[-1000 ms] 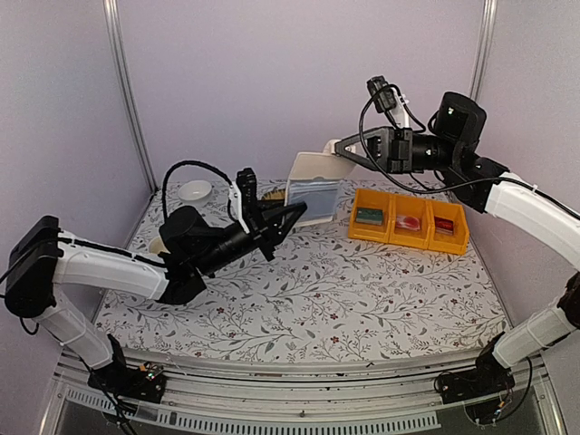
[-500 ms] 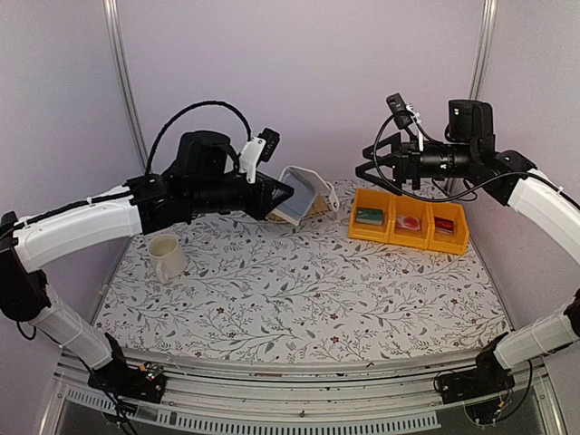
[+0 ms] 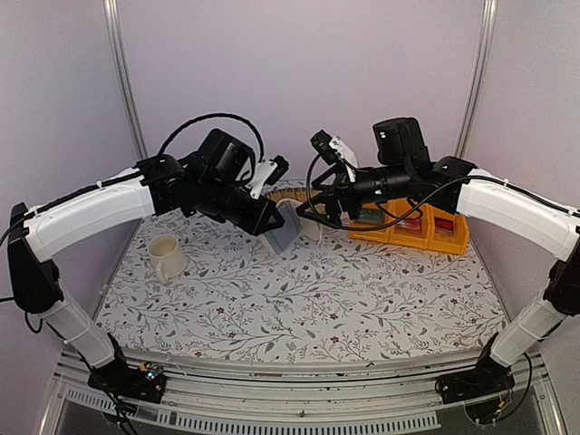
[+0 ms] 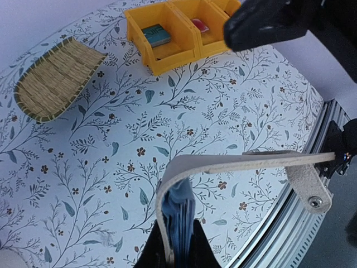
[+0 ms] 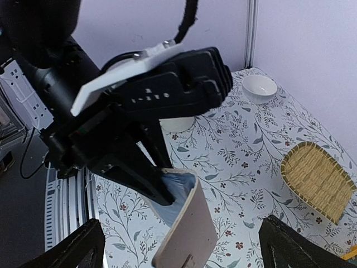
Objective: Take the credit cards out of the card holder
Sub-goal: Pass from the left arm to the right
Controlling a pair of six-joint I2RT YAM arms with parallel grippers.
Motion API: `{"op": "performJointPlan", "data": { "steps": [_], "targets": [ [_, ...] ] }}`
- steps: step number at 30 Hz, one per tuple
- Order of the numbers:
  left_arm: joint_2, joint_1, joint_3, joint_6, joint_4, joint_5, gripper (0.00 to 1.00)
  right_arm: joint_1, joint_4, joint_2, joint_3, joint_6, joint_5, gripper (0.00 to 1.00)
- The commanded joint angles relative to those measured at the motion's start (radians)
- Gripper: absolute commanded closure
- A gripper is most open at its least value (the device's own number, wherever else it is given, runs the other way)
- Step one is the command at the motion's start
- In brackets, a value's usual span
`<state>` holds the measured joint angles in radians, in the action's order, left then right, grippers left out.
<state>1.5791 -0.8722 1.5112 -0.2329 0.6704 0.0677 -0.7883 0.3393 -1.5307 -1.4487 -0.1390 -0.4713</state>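
Observation:
My left gripper (image 3: pixel 270 222) is shut on the beige card holder (image 3: pixel 285 227) and holds it in the air above the middle of the table. In the left wrist view my left gripper (image 4: pixel 177 245) pinches one leaf of the card holder (image 4: pixel 234 163), and the other leaf bends away to the right. Light blue card edges (image 4: pixel 181 215) show inside the fold. The red-pink card is hidden. My right gripper (image 3: pixel 313 210) is open, close to the holder's right side. In the right wrist view my right gripper (image 5: pixel 181 243) has its jaws wide on both sides of the holder (image 5: pixel 192 229), not touching it.
Yellow bins (image 3: pixel 412 227) with small items stand at the back right. A straw mat (image 4: pixel 56 81) lies at the back. A cream mug (image 3: pixel 166 256) stands on the left. A white bowl (image 5: pixel 259 86) sits at the back left.
The holder passed from the right gripper to the left. My left arm has carried it down and to the right. My right arm has swung left and down to the holder, jaws open.

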Motion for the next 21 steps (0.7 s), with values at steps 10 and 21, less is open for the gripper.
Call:
{"op": "performJointPlan", "data": {
  "steps": [10, 21],
  "targets": [
    [-0.087, 0.007, -0.046, 0.097, -0.084, 0.191, 1.0, -0.019, 0.052, -0.135, -0.062, -0.059, -0.077, 0.31],
    [-0.113, 0.025, -0.085, 0.135, -0.115, 0.276, 1.0, 0.027, 0.011, -0.074, -0.007, -0.003, -0.178, 0.99]
  ]
}}
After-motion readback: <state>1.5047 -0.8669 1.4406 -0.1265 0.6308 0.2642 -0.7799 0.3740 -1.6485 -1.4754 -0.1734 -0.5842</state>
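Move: The card holder hangs in the left fingers, its middle about 3 cm right of that hand, 1 cm ahead and roughly at its height; from the open right hand it lies some 3 cm left, 1 cm back and 6 cm down, with the free flap coming up between the fingers. From the right hand, the wicker tray is about 22 cm ahead, 4 cm left, and the yellow bin some 20 cm ahead, 29 cm right, both roughly 30 cm below. Down about 4 cm and a little to the left, the right hand lowers its open fingers over the card holder's free flap, then shuts them and pinches it. Meanwhile the left hand keeps its grip on the pocket part and draws back some 3 cm towards the base, rising slightly and turning about 10 degrees clockwise. ##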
